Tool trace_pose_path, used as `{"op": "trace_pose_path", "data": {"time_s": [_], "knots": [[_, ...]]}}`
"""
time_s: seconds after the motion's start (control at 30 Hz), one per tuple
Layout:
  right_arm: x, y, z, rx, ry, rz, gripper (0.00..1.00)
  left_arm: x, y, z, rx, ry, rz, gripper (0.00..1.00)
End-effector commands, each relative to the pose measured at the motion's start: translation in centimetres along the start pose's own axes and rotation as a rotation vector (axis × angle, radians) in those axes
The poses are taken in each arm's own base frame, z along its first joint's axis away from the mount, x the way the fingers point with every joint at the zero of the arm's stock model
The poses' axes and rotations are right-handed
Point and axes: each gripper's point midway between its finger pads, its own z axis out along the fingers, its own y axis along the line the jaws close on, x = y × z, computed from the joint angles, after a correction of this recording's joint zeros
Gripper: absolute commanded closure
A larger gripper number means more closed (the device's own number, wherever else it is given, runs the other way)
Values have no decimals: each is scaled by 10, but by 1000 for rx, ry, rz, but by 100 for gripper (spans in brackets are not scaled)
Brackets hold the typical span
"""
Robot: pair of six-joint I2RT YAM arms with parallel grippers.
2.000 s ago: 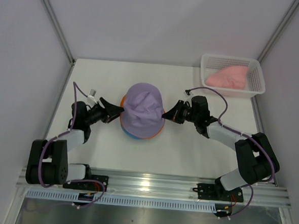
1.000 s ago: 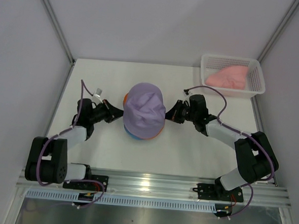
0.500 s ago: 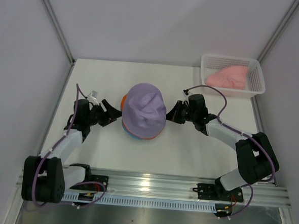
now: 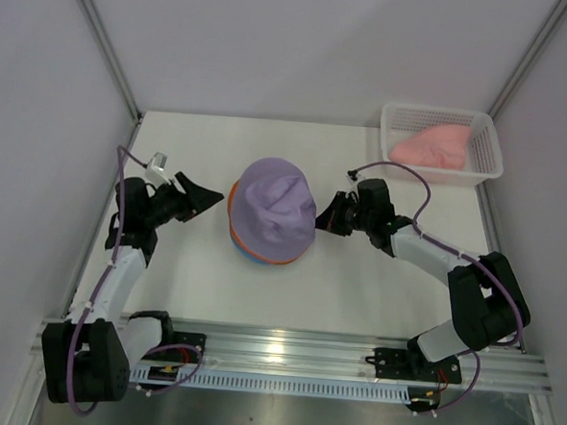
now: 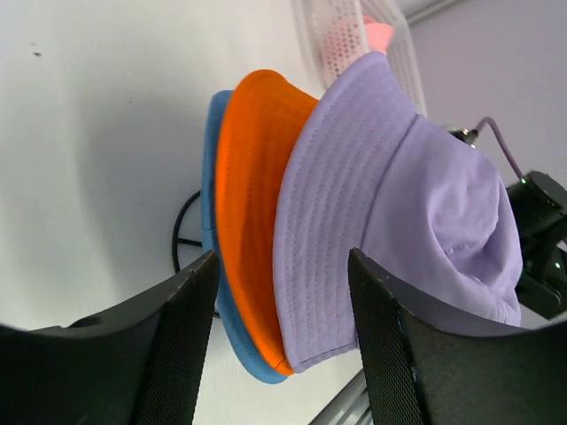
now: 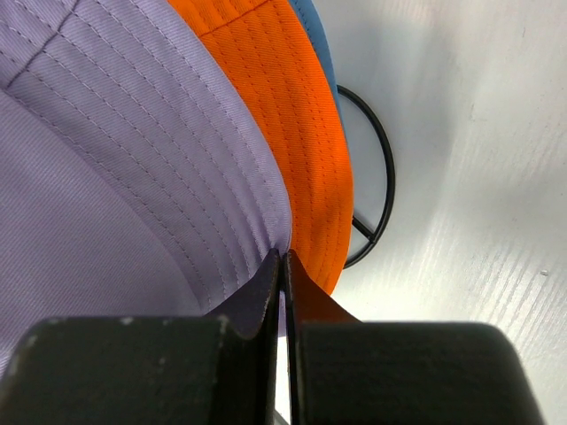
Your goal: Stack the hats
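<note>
The lavender hat (image 4: 272, 204) sits on top of the orange hat (image 5: 252, 177) and the blue hat (image 5: 213, 177), stacked on a black wire stand (image 6: 376, 186) at the table's middle. The pink hat (image 4: 434, 148) lies in the white mesh basket (image 4: 490, 138) at the back right. My left gripper (image 4: 210, 197) is open and empty, a short way left of the stack. My right gripper (image 4: 322, 220) is shut on the lavender hat's brim (image 6: 257, 221) at the stack's right edge.
The booth's walls stand close on the left, back and right. The aluminium rail (image 4: 285, 352) runs along the near edge. Purple cables loop from both arms.
My left gripper has let go of the lavender brim, opened and drawn back to the left. The lavender hat has settled lower on the stack. My right gripper has kept its hold.
</note>
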Motion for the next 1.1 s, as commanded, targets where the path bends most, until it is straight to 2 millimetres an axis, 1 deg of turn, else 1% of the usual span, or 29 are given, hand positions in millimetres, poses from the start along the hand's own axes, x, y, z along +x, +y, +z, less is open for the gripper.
{"op": "trace_pose_path", "data": {"time_s": [0.0,0.03,0.07,0.13,0.2,0.27,0.47,0.63,0.73,0.83,0.87,0.9,0.93,0.97,1.03,1.07], "knots": [[-8,12,-4,-12,-16,-41,100,2,-26,3,191,33,40,37],[-9,13,-4,-14,-18,-40,100,-3,-32,4,232,21,57,38],[-9,13,-4,-16,-15,-39,100,3,-30,7,248,38,46,39],[-10,14,-4,-15,-17,-40,100,2,-34,9,282,42,54,40],[-11,15,-4,-17,-17,-41,100,7,-29,16,269,62,36,41],[-12,15,-3,-16,-18,-42,100,10,-33,19,299,74,35,41],[-13,16,-4,-13,-19,-45,100,22,-35,32,323,128,16,43],[-14,18,-4,-18,-20,-44,100,27,-20,39,273,135,3,43],[-14,18,-5,-18,-23,-46,100,26,-21,40,280,132,0,43],[-14,18,-5,-18,-21,-47,100,28,-29,39,330,147,-7,55],[-14,18,-5,-19,-19,-45,100,29,-31,40,340,152,-8,63],[-14,17,-4,-16,-18,-44,100,30,-31,39,346,154,-8,67],[-14,18,-4,-18,-18,-43,100,38,-38,41,366,182,2,70],[-14,18,-4,-19,-19,-44,100,42,-38,43,366,196,0,76],[-13,17,-4,-16,-18,-43,100,47,-40,46,371,221,6,81],[-13,17,-4,-15,-19,-44,100,50,-38,47,367,231,0,92]]}}
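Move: The purple hat's left brim edge, the part to be pinched, is about 6 cm to the right of the open left hand, some 1 cm ahead and 2 cm below. The hat's middle lies roughly 14 cm right, 2 back and 2 down. The orange hat is just under it, its middle about 13 cm right, 3 back and 5 down. The purple hat's middle lies 9 cm left of the right hand, 1 ahead and 3 above. The purple hat's left brim is what the left hand goes for: it travels about 6 cm to its right, sinking some 2 cm and swinging roughly 20 degrees, mostly clockwise. Only once beside the edge do its fingers draw nearly shut, pinching the brim cloth while still edging right. The right hand stays put and keeps its pinch on the opposite brim. ##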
